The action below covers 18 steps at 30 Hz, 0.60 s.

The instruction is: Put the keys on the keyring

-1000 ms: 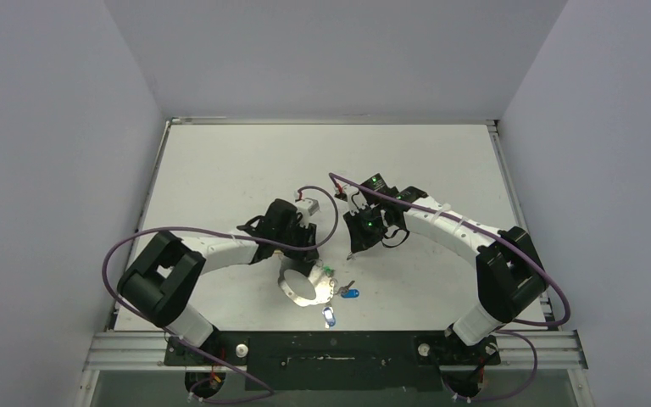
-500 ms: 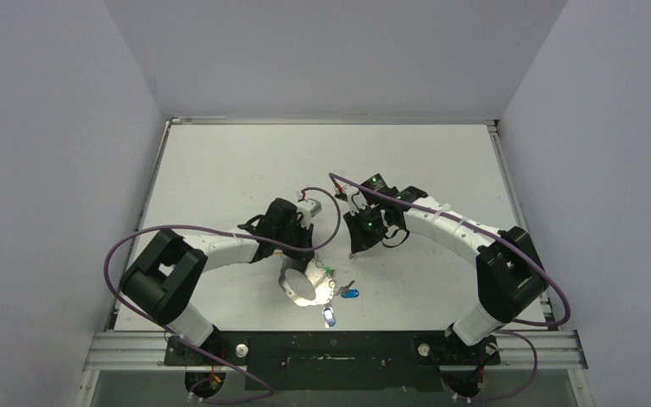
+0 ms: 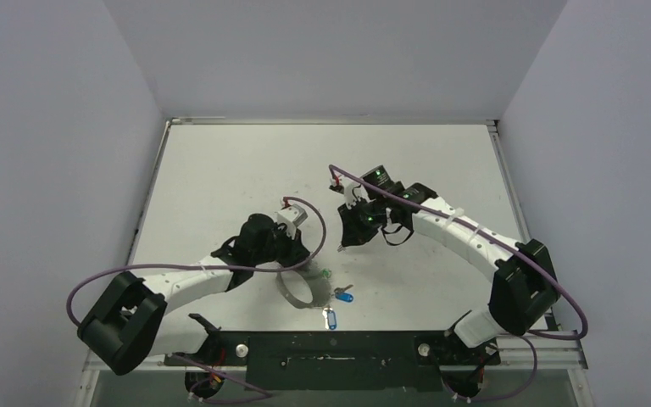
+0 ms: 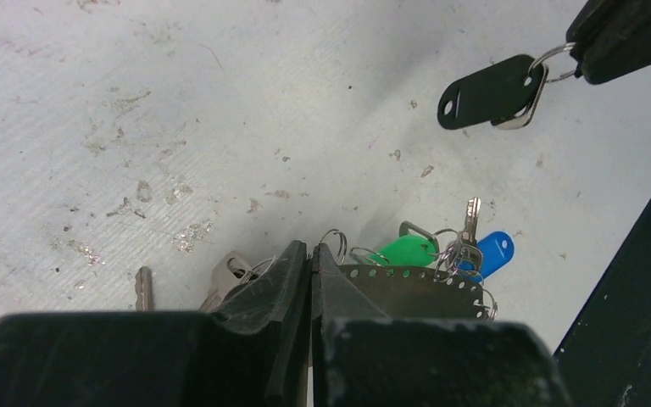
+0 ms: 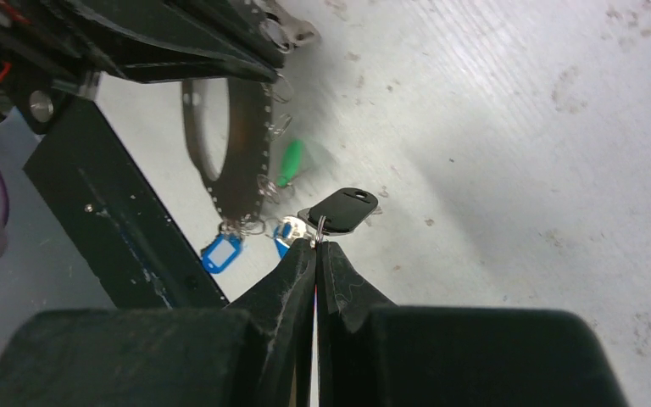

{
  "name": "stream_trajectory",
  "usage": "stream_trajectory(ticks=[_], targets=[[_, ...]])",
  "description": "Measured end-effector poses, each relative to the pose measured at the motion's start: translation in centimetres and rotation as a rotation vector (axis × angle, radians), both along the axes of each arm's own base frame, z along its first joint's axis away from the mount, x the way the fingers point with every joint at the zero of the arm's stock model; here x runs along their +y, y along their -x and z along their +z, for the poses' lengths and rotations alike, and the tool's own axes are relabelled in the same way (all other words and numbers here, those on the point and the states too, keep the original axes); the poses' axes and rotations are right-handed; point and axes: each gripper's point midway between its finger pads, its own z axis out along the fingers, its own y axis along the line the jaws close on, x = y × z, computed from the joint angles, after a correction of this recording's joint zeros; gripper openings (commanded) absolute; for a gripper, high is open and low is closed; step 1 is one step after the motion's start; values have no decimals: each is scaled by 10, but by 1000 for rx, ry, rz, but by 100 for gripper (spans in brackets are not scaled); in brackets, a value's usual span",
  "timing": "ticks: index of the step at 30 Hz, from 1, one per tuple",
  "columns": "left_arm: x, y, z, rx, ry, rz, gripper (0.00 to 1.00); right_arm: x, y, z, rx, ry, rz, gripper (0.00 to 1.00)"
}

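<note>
The keyring (image 3: 297,289) is a broad metal band loop with holes along its rim. It stands on edge under my left gripper (image 3: 293,257), which is shut on the rim (image 4: 407,288). My left fingertips (image 4: 301,254) are pressed together. Green (image 4: 403,250) and blue (image 4: 492,253) tagged keys hang from the band by small rings, and two bare metal keys (image 4: 225,275) hang from it too. My right gripper (image 5: 315,244) is shut on the small split ring of a black-tagged key (image 5: 343,208). That key (image 4: 487,91) hangs above the table, to the right of the loop.
A second blue tag (image 3: 331,319) lies near the black front rail (image 3: 331,348). The same rail crosses the right wrist view (image 5: 119,229) just beyond the loop (image 5: 229,144). Purple cables arc off both arms. The white tabletop (image 3: 220,170) stretches back to the grey walls.
My left gripper has shut on the keyring and tipped it up on edge, while the left arm's elbow swung down and left. The right gripper shifted slightly up-left with the black key.
</note>
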Motion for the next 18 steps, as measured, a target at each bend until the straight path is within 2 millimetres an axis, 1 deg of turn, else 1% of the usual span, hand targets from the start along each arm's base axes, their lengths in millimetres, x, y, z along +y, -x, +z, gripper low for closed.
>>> stream_trajectory(ticks=[3,6,10,13,18], targets=[[2,3,10,-58,25,-13,0,16,11,12,-25,-37,65,0],[3,9,18,-113,45,-31,0,33,27,18,-37,-58,136,0],[2,15,28,-175,64,-61,0,49,45,23,-42,-82,212,0],[2,20,33,-213,69,-83,0,52,48,24,-41,-90,225,0],[0,24,41,-259,74,-108,0,56,44,21,-36,-86,226,0]])
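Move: The right hand holds the split ring with the black tag. The pinched edge of the grey keyring plate, in the left fingers, lies about 8 cm to its left, 2 cm ahead and 7 cm below; so from the left hand that split ring is some 8 cm right, 2 cm back and 6 cm up. On the table, the green tag sits about 5 cm right of the left hand and 3 cm back, the right-hand blue tag 9 cm right and 8 cm back. Swing the right gripper left and back towards the left fingertips, about 5 cm each way and slightly up, turning some 15 degrees counter-clockwise, then ease off beside them with the split ring still pinched. Meanwhile raise the left gripper about 4 cm and draw it back a little, tipping its fingers upward and keeping the plate's edge pinched. ##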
